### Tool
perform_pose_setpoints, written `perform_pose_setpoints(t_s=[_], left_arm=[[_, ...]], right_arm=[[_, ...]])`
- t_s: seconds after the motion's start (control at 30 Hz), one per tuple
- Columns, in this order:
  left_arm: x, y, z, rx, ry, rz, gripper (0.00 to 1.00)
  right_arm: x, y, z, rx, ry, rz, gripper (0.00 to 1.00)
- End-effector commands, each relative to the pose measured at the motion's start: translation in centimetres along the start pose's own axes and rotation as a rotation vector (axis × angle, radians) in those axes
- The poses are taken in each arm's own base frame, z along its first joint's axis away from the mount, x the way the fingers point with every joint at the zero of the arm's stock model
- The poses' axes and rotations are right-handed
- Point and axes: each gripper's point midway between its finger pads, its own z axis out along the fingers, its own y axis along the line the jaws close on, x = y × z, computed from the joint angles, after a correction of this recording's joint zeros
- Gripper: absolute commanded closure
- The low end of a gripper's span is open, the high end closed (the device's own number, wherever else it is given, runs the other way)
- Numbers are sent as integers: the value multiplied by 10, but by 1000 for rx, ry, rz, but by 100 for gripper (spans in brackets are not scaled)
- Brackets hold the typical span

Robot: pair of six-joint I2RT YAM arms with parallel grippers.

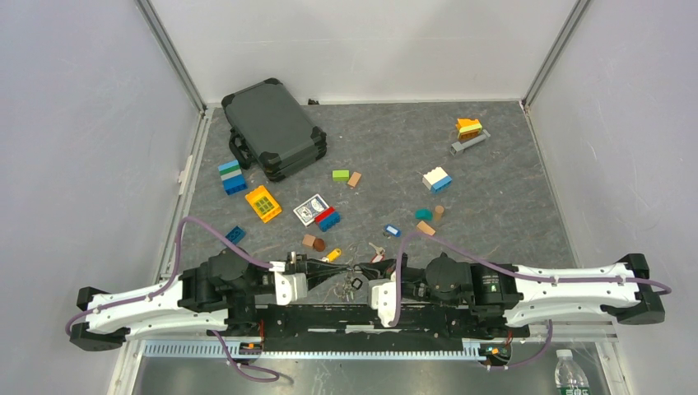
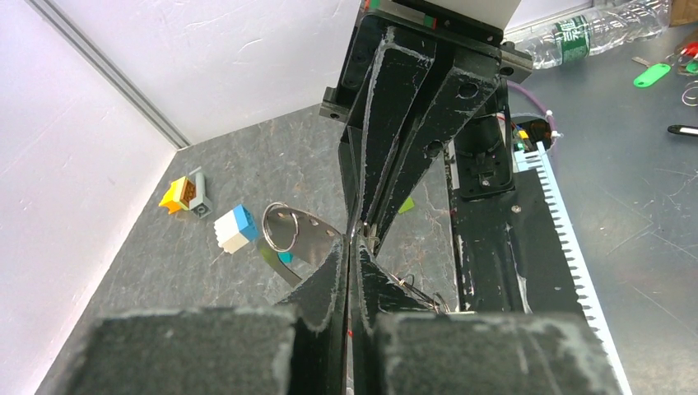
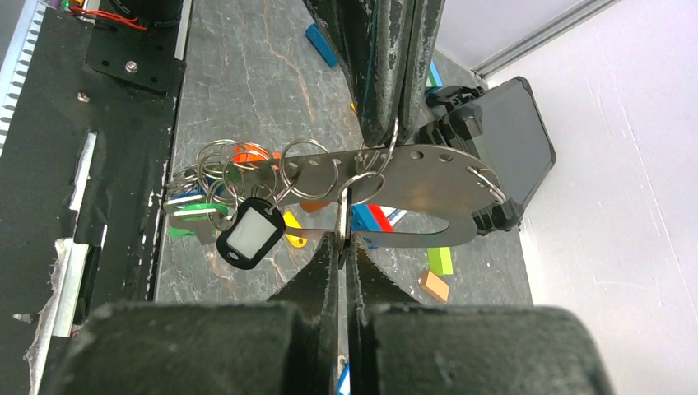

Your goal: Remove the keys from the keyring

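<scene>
The keyring (image 3: 420,185) is a flat grey metal plate with a row of holes, held in the air between both arms at the table's near middle (image 1: 350,276). Several small split rings hang from it with keys (image 3: 202,206) and a black tag (image 3: 249,233). My left gripper (image 2: 354,243) is shut on the keyring's edge; its fingers (image 3: 387,74) come down from the top of the right wrist view. My right gripper (image 3: 343,243) is shut on a silver key (image 3: 342,218) that hangs edge-on from one ring. Loose keys lie on the table: blue (image 1: 392,231), yellow (image 1: 332,255), red (image 1: 377,251).
A dark hard case (image 1: 274,127) lies at the back left. A playing-card box (image 1: 312,209) and toy bricks (image 1: 436,178) are scattered across the mat. The black base rail (image 1: 346,317) runs just under the grippers. A water bottle (image 1: 568,374) lies off the table's near right.
</scene>
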Motion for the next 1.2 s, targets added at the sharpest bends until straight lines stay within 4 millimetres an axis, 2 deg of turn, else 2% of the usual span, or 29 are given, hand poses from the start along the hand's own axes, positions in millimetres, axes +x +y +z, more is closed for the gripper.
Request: perform_pose_setpoints(t_s=[0.0,0.23,0.53,0.6,0.73,0.87,1.0,1.17], left_arm=[[-25,12,0,-53,-93,-27,98],[-25,10,2,-43,-98,-31,98],[-24,8,6,-35,-96,-32,98],[-25,10,6,-41,-97,-30,98],[-26,10,5,-45,-100,-29,98],[-26,11,5,-47,-100,-28,98],[-27,11,6,-46,-107,-28,98],[-31,9,7,-35,-124,-33,98]], right_arm=[[-5,-8,2,32,15,-4,100],[1,-21,7,89,89,0,100],[-3,-31,9,127,101,11,100],[-5,-30,6,124,88,12,94],[-12,-28,-4,109,15,17,77],[-25,-24,-14,89,-95,18,66],[-37,-21,-18,83,-187,27,64],[-56,-20,-19,95,-315,65,70]])
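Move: The right hand already pinches the small metal key in its fingertips, beside the metal keyring plate, whose middle is about 3 cm to its left, 2 cm ahead and 1 cm above. The black tag hangs some 4 cm back, 1 cm left and 2 cm lower; the key bunch is roughly 6 cm back, 4 cm left and 3 cm down. From the left hand, the key lies about 2 cm right, level fore and aft, and 4 cm below. The right hand draws the pinched key forward 2 cm, opens partway releasing it, then backs off, rising 3 cm. ##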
